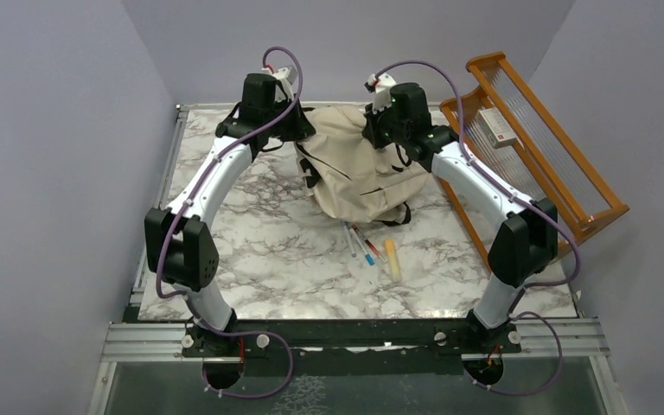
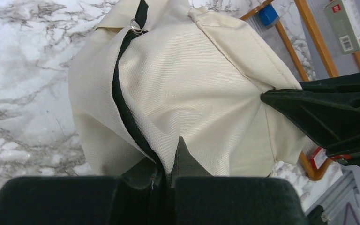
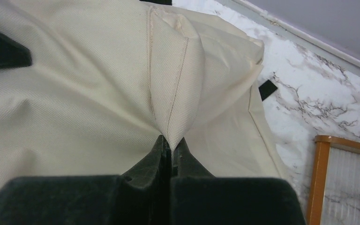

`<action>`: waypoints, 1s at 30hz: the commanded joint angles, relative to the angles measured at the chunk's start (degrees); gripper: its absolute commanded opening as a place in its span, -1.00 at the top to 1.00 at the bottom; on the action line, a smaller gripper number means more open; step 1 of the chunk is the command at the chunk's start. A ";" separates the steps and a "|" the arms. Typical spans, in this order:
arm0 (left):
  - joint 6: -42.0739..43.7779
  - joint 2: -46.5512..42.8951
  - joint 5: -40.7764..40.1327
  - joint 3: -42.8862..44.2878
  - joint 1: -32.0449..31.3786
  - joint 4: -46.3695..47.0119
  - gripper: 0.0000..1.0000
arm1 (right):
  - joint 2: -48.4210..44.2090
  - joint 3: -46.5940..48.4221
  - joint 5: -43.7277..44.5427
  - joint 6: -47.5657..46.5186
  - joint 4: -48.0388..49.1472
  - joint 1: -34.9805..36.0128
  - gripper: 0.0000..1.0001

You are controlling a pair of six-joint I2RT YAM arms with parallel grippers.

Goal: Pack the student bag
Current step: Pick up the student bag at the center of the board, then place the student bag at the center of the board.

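The student bag is a cream fabric backpack with black zippers and straps, held up at the back middle of the marble table, its lower end resting on the table. My left gripper is shut on a fold of its fabric beside a black zipper line. My right gripper is shut on a seamed fold of the bag at its other side. In the left wrist view the right gripper pinches the cloth opposite.
Several pens and a yellow marker lie on the table in front of the bag. An orange wooden rack with a small white box leans at the right. A blue item lies by the rack.
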 commanded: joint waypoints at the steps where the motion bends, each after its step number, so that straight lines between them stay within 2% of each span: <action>1: 9.13 5.21 -0.98 3.66 2.78 1.92 1.00 | 0.84 4.58 -0.21 -1.94 8.99 -1.29 0.99; 9: 16.91 10.51 -7.83 -3.95 6.55 6.95 1.00 | 0.90 -5.24 -17.13 0.93 7.71 -1.24 0.96; 13: 16.31 12.39 -6.10 -8.78 7.74 11.73 0.97 | 1.92 -8.03 -23.12 2.68 8.59 -1.25 0.70; 17: 15.09 13.85 -6.53 -10.61 8.11 12.94 0.72 | 1.45 -8.82 -25.46 3.88 8.28 -1.29 0.40; 23: 12.90 9.26 -9.82 -14.67 8.33 14.90 0.27 | -6.21 -14.96 -17.39 5.88 9.58 -1.29 0.19; 27: 11.40 2.64 -11.13 -17.37 8.29 15.87 -0.06 | -13.36 -22.96 -3.33 10.61 11.09 -1.29 0.12; 30: 11.13 -3.50 -11.12 -20.28 8.02 17.91 -0.23 | -17.32 -27.65 5.64 14.46 11.28 -1.65 0.09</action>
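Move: My two hands already grip the student bag's upper edge about 14 cm apart, with the bag hanging below and towards me. The patch of board for its middle is some 7 cm right of my left hand, and 6 cm left of my right, nearly level and about 19 cm down. From my right hand, the pens lie about 16 cm back and 1 cm left, the yellow marker 19 cm back and 6 cm right. I lower the bag's left corner some 18 cm with my left hand, carrying it about 10 cm left and a little forward, and open the fingers near the bottom before easing up a bit. My right hand sinks about 6 cm and lets go sooner, swinging counter-clockwise and back again as it draws about 7 cm back towards me with its fingers opening. ##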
